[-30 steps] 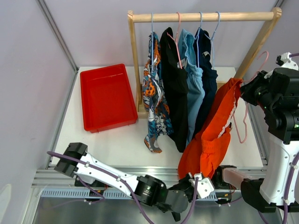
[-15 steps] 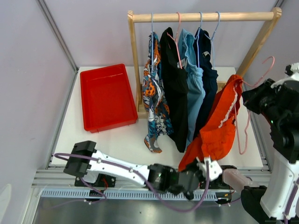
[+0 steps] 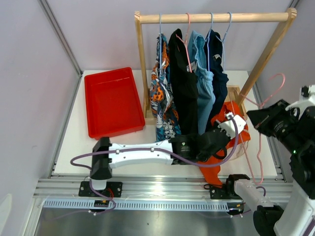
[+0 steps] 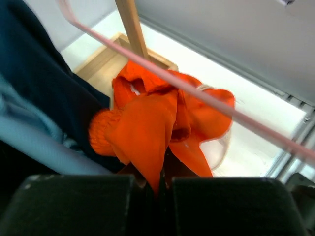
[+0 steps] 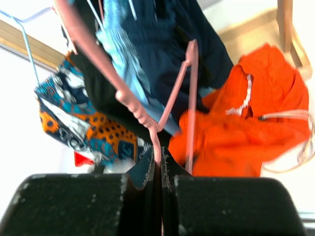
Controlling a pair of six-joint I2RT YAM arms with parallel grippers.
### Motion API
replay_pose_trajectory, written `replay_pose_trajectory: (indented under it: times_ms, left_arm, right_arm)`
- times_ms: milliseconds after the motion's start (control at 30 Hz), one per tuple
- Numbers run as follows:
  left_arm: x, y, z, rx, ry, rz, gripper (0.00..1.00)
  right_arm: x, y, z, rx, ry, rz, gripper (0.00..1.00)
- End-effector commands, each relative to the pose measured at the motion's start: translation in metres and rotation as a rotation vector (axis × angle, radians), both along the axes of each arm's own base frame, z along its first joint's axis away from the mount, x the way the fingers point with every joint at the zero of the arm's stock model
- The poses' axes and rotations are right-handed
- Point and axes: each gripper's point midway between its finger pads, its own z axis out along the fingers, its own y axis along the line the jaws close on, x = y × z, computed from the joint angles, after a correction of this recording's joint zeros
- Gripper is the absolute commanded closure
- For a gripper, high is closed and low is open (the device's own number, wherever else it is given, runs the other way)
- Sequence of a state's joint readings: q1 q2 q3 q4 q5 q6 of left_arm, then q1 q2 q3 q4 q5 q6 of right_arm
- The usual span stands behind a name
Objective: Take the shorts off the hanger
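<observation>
The orange shorts [image 3: 222, 147] hang bunched just in front of the rack's right foot, and my left gripper [image 3: 229, 133] is shut on a fold of them [image 4: 147, 123]. Between its fingers [image 4: 158, 184] the cloth tapers to a point. My right gripper [image 3: 252, 117] is shut on a pink hanger [image 3: 257, 147], pinching its wire [image 5: 158, 160]. The hanger's wire stands mostly bare to the right of the orange shorts [image 5: 246, 132]; one pink bar [image 4: 197, 93] crosses in front of them. Patterned [image 3: 162, 98], black [image 3: 184, 88], light blue [image 3: 203, 83] and navy shorts [image 3: 219, 78] hang on the rack.
The wooden rack [image 3: 211, 18] stands at the back, its right leg [image 3: 266, 54] slanting down beside the hanger. A red tray [image 3: 110, 101] lies on the table's left. My left arm [image 3: 142, 153] stretches across the front of the table.
My left gripper has carried the orange shorts from the front edge up toward the rack, bunching them close to the hanger. The right gripper and hanger have shifted toward the front.
</observation>
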State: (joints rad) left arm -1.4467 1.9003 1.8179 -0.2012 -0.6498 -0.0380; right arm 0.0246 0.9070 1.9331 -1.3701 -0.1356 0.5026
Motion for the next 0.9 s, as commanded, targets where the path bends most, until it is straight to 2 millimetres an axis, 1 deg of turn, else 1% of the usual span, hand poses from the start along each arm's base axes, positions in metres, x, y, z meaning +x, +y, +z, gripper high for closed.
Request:
replay_pose_trajectory:
  times_ms: [0, 33, 67, 100, 133, 167, 200, 233, 267, 300, 333, 367, 400, 433, 467, 500, 533, 567, 600, 667, 700, 733, 767, 800, 867]
  left_arm:
    - [-0.051, 0.029, 0.025, -0.077, 0.039, -0.059, 1.0]
    - [-0.063, 0.037, 0.026, -0.088, 0.045, -0.071, 1.0]
    - [-0.073, 0.051, -0.005, -0.031, 0.061, -0.073, 1.0]
    - [-0.095, 0.061, -0.003, -0.028, 0.06, -0.089, 1.0]
    - [-0.107, 0.077, 0.015, -0.064, 0.068, -0.1, 1.0]
    - [-0.119, 0.088, 0.003, -0.037, 0.078, -0.111, 1.0]
    - [-0.143, 0.102, -0.003, 0.014, 0.066, -0.141, 1.0]
    - [-0.153, 0.114, 0.004, 0.012, 0.063, -0.149, 1.0]
    - [-0.162, 0.123, 0.003, 0.019, 0.076, -0.145, 1.0]
    - [-0.175, 0.143, -0.003, 0.094, 0.047, -0.145, 1.0]
    - [-0.18, 0.153, 0.0, 0.102, 0.048, -0.134, 1.0]
    - [-0.186, 0.164, -0.001, 0.083, 0.086, -0.105, 1.0]
    - [-0.194, 0.186, -0.003, 0.147, 0.067, -0.112, 1.0]
    - [-0.192, 0.199, 0.0, 0.141, 0.049, -0.071, 1.0]
    - [-0.195, 0.209, 0.0, 0.09, 0.114, -0.036, 1.0]
    - [-0.196, 0.229, -0.002, 0.142, 0.095, -0.041, 1.0]
    - [-0.198, 0.238, -0.001, 0.135, 0.107, -0.036, 1.0]
    - [-0.198, 0.245, 0.001, 0.084, 0.154, -0.006, 1.0]
    - [-0.197, 0.26, -0.001, 0.124, 0.133, -0.008, 1.0]
    - [-0.203, 0.264, -0.007, 0.125, 0.15, -0.024, 1.0]
    - [-0.206, 0.265, -0.006, 0.116, 0.157, -0.036, 1.0]
    - [-0.206, 0.267, -0.011, 0.12, 0.153, -0.033, 1.0]
    - [-0.206, 0.267, -0.011, 0.105, 0.163, -0.026, 1.0]
    - [-0.204, 0.268, -0.01, 0.1, 0.164, -0.024, 1.0]
    - [-0.198, 0.271, -0.01, 0.086, 0.147, -0.014, 1.0]
  right_arm:
    - [0.045, -0.004, 0.026, -0.059, -0.049, 0.0, 1.0]
    - [0.054, -0.004, 0.045, -0.066, -0.111, -0.001, 1.0]
    - [0.065, -0.005, 0.051, -0.071, -0.126, -0.003, 1.0]
    - [0.074, -0.005, 0.056, -0.08, -0.141, -0.004, 1.0]
    - [0.097, -0.006, 0.061, -0.084, -0.148, -0.011, 1.0]
    - [0.105, -0.007, 0.07, -0.09, -0.178, -0.012, 1.0]
    - [0.116, -0.008, 0.074, -0.096, -0.192, -0.019, 1.0]
    - [0.136, -0.012, 0.079, -0.107, -0.211, -0.039, 1.0]
    - [0.144, -0.014, 0.085, -0.113, -0.232, -0.048, 1.0]
    - [0.154, -0.018, 0.088, -0.119, -0.243, -0.065, 1.0]
    - [0.164, -0.018, 0.095, -0.118, -0.274, -0.068, 1.0]
    - [0.182, -0.017, 0.09, -0.116, -0.26, -0.065, 1.0]
    - [0.19, -0.026, 0.096, -0.115, -0.276, -0.089, 1.0]
    - [0.2, -0.028, 0.102, -0.102, -0.299, -0.096, 1.0]
    - [0.219, -0.03, 0.094, -0.098, -0.279, -0.095, 1.0]
    - [0.225, -0.031, 0.101, -0.091, -0.301, -0.099, 1.0]
    - [0.234, -0.034, 0.105, -0.089, -0.319, -0.106, 1.0]
    - [0.252, -0.037, 0.098, -0.083, -0.304, -0.116, 1.0]
    - [0.257, -0.038, 0.104, -0.08, -0.323, -0.122, 1.0]
    - [0.272, -0.044, 0.109, -0.073, -0.358, -0.138, 1.0]
    - [0.285, -0.046, 0.103, -0.058, -0.349, -0.141, 1.0]
    - [0.291, -0.047, 0.106, -0.05, -0.366, -0.143, 1.0]
    - [0.298, -0.05, 0.102, -0.046, -0.362, -0.146, 1.0]
    - [0.309, -0.049, 0.093, -0.035, -0.34, -0.136, 1.0]
    - [0.319, -0.049, 0.08, -0.027, -0.307, -0.129, 1.0]
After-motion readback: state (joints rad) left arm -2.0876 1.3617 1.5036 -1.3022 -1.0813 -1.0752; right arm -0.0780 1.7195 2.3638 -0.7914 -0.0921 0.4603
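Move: My left hand grips the orange shorts, already off their hanger. From it the red basket lies about 48 cm left, 28 ahead and 27 below; the patterned shorts hang some 24 cm left and 25 ahead. My right hand has the empty pink hanger: the rail's right end is about 36 cm ahead, 6 right and 9 higher. The navy shorts hang 27 cm ahead and 7 left, the right post 35 ahead and 12 right. I pull the orange shorts quickly back about 20 cm, swinging my left hand left as well, then carry them on leftwards and a touch forward in front of the hanging clothes, fingers shut. At the same time my right hand keeps its pinch on the hanger's neck and reaches some 30 cm forward and slightly up to the rail's right end, drifting a little right. ##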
